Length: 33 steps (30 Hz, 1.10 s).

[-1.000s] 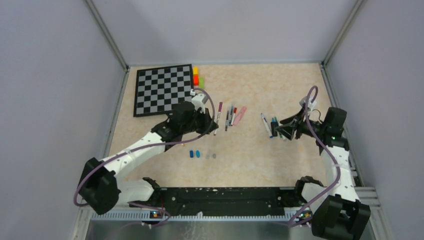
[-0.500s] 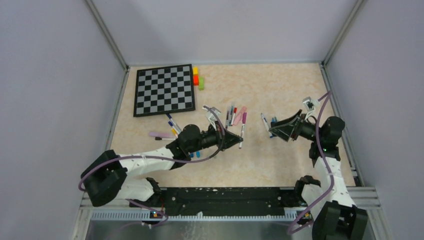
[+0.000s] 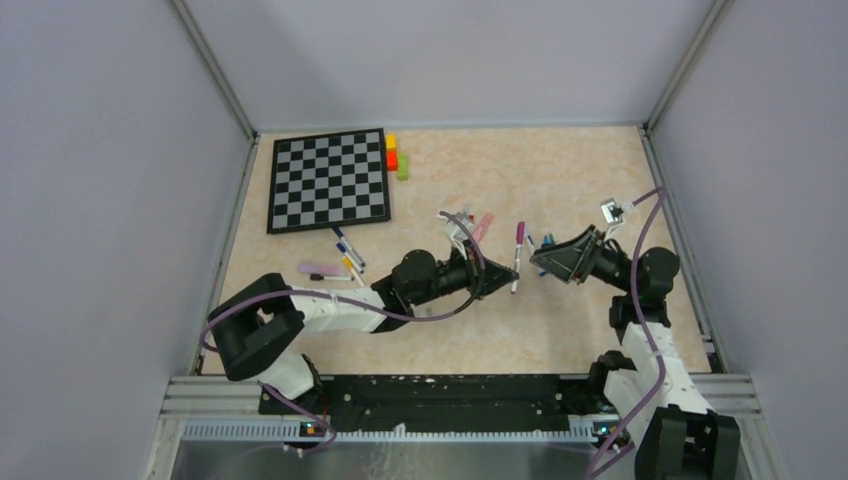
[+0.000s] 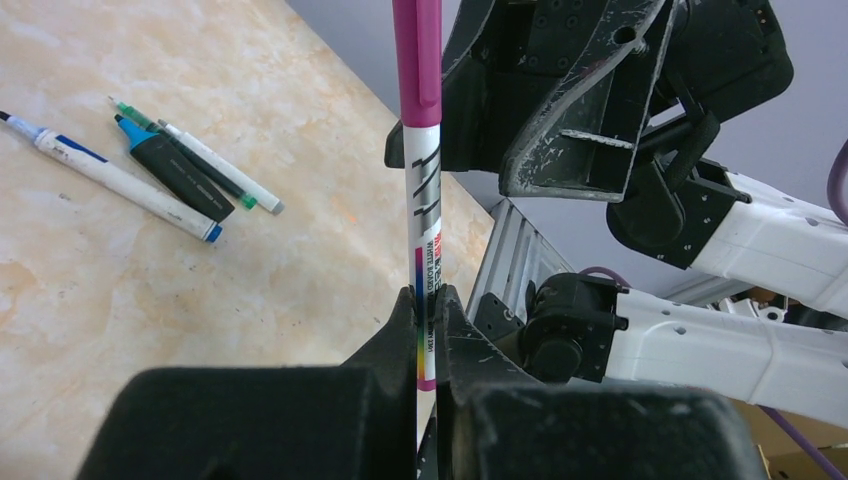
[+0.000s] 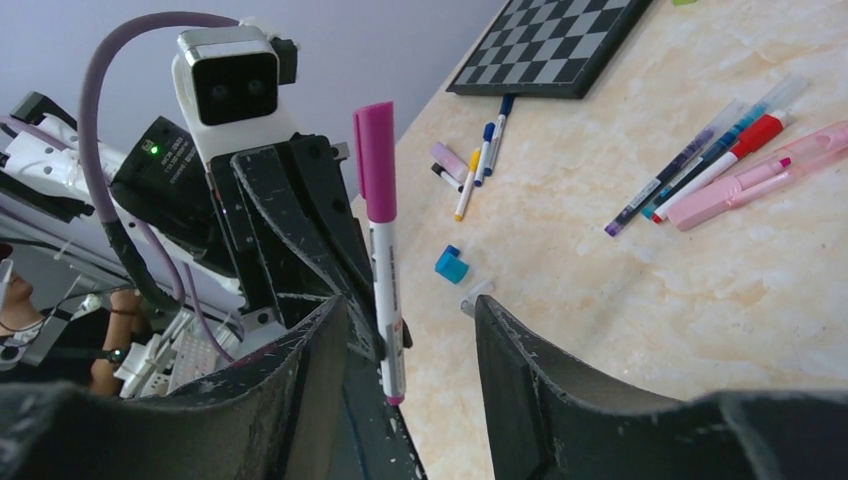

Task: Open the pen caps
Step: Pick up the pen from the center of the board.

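Note:
My left gripper (image 3: 505, 282) is shut on the barrel of a white pen (image 3: 516, 262) and holds it about level above the table's middle. Its magenta pen cap (image 3: 519, 233) is on the end toward the back. In the left wrist view the fingers (image 4: 400, 330) pinch the barrel (image 4: 424, 240) below the cap (image 4: 417, 50). My right gripper (image 3: 537, 260) faces this pen from the right, open. In the right wrist view the pen (image 5: 386, 290) is in front of the gap of that gripper (image 5: 410, 305), touching neither finger. A loose blue cap (image 5: 452, 265) and a greyish cap (image 5: 478, 295) lie on the table.
A chessboard (image 3: 328, 180) lies at the back left, with coloured blocks (image 3: 393, 155) beside it. Pens lie in groups: left of centre (image 3: 345, 255), behind the left wrist (image 5: 700, 170) with a pink highlighter (image 5: 750, 180), and under the right gripper (image 4: 170, 175).
My left arm has swung right, carrying the magenta-capped pen from beside the pen group up to the right gripper. The right gripper has shifted slightly left toward it.

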Each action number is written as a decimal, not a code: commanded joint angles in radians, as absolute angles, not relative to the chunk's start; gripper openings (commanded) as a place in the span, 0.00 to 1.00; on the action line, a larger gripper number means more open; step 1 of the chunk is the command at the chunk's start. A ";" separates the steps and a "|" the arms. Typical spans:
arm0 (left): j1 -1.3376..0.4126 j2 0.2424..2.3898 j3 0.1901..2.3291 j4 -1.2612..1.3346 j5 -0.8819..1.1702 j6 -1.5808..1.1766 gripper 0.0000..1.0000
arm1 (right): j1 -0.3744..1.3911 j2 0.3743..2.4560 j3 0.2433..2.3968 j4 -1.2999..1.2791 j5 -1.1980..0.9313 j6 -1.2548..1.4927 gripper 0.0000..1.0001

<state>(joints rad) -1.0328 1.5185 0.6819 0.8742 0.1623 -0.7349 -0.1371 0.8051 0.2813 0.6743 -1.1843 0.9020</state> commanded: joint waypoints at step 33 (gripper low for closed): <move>-1.088 1.329 0.581 0.909 0.041 -0.472 0.97 | -0.060 0.805 0.369 0.460 -1.300 0.449 0.00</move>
<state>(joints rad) -1.0874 1.4658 0.6449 0.8734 0.1059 -0.6197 -0.0681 0.8177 0.2836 0.6121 -1.2201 0.7002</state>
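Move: Held in the left fingers by its lower barrel, the magenta-capped pen slants cap-forward, its middle some 5 cm left of the right hand and level with it otherwise, and about 3 cm ahead of and 1 cm above the left. From the left hand, the open right gripper waits roughly 5 cm right and 3 cm ahead. On the table 20 cm below the right hand, the black highlighter lies about 14 cm ahead and 4 cm right, the blue-ended marker 16 cm ahead and 1 cm right. Passing the pen across, the left hand carries it about 3.5 cm right between the right gripper's half-open fingers, while the right hand eases 1 cm left and shuts, pinching the barrel just below the cap. The left fingers then open wide and let go, backing off left about 4 cm as the right hand, gripping, sinks 1 cm and begins to tilt. ##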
